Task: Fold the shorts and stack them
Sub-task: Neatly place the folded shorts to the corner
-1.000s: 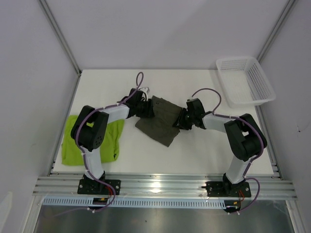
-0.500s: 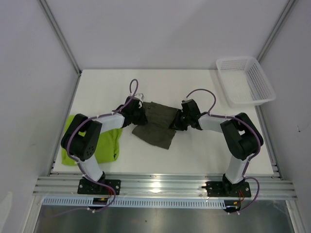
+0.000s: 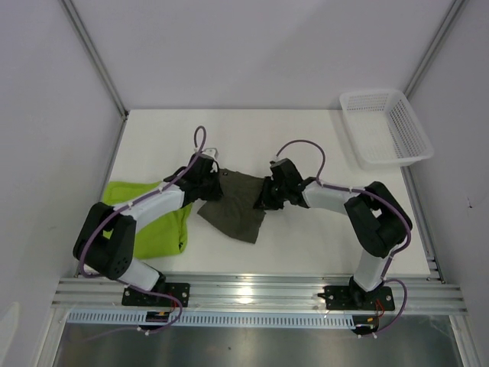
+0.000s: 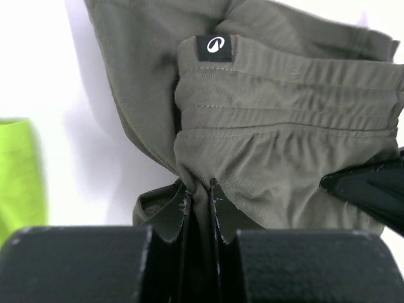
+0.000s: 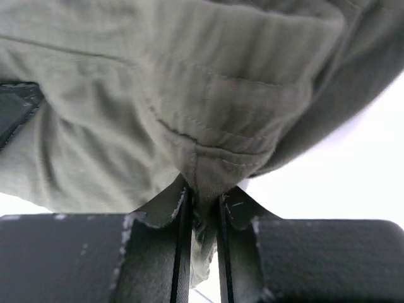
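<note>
The dark olive-grey shorts (image 3: 238,205) hang between my two grippers over the middle of the table, their lower part sagging toward the front. My left gripper (image 3: 212,186) is shut on the shorts' left side; in the left wrist view its jaws (image 4: 199,196) pinch a bunch of olive cloth (image 4: 278,151) below the waistband and its small logo tag. On the right, my other gripper (image 3: 265,196) is shut on the right side, cloth (image 5: 208,107) squeezed between its jaws (image 5: 203,199). The lime green shorts (image 3: 157,222) lie flat at the left, partly under the left arm.
A white mesh basket (image 3: 386,127) stands at the table's back right corner. The table's left edge (image 3: 107,183) runs close beside the green shorts, and the arms' bases and metal rail (image 3: 252,294) line the near edge.
Both grippers have closed on the olive shorts and carried them leftward and nearer. The left arm has swung across the green shorts.
</note>
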You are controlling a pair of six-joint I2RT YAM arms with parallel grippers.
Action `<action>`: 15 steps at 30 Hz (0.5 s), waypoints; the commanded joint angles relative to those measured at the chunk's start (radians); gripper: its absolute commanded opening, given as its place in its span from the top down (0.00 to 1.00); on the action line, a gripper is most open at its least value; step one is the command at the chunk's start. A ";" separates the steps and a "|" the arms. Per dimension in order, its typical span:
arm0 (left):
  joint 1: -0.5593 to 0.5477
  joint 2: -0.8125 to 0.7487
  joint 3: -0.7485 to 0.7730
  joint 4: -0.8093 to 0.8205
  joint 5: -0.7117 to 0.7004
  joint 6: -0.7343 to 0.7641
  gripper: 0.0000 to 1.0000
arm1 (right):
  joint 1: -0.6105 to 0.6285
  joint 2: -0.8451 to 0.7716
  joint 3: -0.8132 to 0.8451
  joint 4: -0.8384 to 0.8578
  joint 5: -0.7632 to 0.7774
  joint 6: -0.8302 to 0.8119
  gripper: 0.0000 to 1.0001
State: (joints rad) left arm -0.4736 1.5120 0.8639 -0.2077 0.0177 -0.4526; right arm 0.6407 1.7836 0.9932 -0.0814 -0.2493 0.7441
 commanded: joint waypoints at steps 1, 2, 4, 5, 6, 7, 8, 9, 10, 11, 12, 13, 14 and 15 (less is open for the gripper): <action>-0.003 -0.087 0.089 -0.120 -0.087 0.029 1.00 | 0.053 -0.030 0.137 0.002 -0.005 -0.005 1.00; 0.007 -0.114 0.095 -0.140 -0.099 0.035 1.00 | 0.063 -0.024 0.159 -0.003 -0.007 -0.005 1.00; 0.021 -0.145 0.110 -0.186 -0.119 0.037 1.00 | 0.094 -0.004 0.200 -0.003 -0.011 0.000 1.00; 0.032 -0.183 0.112 -0.202 -0.128 0.035 1.00 | 0.105 0.003 0.243 -0.004 -0.015 0.001 1.00; 0.038 -0.203 0.115 -0.219 -0.137 0.035 1.00 | 0.114 0.016 0.264 -0.003 -0.016 0.001 1.00; 0.044 -0.223 0.127 -0.257 -0.154 0.035 1.00 | 0.135 0.022 0.287 -0.006 -0.019 0.004 1.00; 0.055 -0.263 0.135 -0.286 -0.172 0.032 1.00 | 0.145 0.029 0.333 -0.011 -0.027 0.003 1.00; 0.059 -0.285 0.150 -0.314 -0.194 0.031 1.00 | 0.155 0.036 0.353 -0.012 -0.030 0.003 1.00; 0.066 -0.308 0.162 -0.365 -0.235 0.031 1.00 | 0.178 0.045 0.373 -0.011 -0.030 0.004 1.00; 0.087 -0.328 0.170 -0.392 -0.255 0.023 1.00 | 0.191 0.053 0.392 -0.006 -0.028 0.003 1.00; 0.102 -0.370 0.179 -0.412 -0.266 0.019 1.00 | 0.204 0.059 0.435 -0.003 -0.025 0.001 1.00; 0.124 -0.393 0.185 -0.438 -0.263 0.019 1.00 | 0.217 0.078 0.456 -0.003 -0.024 -0.003 1.00; 0.169 -0.415 0.185 -0.447 -0.246 0.015 1.00 | 0.238 0.092 0.479 -0.001 -0.022 -0.005 1.00; 0.193 -0.435 0.188 -0.458 -0.242 0.015 1.00 | 0.249 0.108 0.530 -0.001 -0.027 -0.002 1.00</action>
State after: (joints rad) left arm -0.3515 1.1542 1.0012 -0.5869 -0.1982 -0.4347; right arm 0.8433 1.8610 1.4063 -0.1265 -0.2520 0.7441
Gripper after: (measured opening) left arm 0.131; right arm 0.173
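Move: The folded lime shorts in the near left corner, where the folded grey-green shorts are being taken, have their middle some 22 cm to the left of the left hand, about 9 cm back and 5 cm lower. From the right hand that middle is roughly 37 cm left, 6 cm back and 3 cm lower. The grey-green shorts, pinched by both hands, have their middle about 5 cm right of the left hand, 4 cm nearer the base and 4 cm lower. The grey-green shorts, still pinched at both sides, are raised and carried left towards the lime pile by the two hands together. The left hand rises about 12 cm while going some 9 cm left, slow at first and then faster; the right goes about 13 cm left and nearly as far up. Both wrists turn counter-clockwise and tip their fingers up somewhat, and neither grip changes. ##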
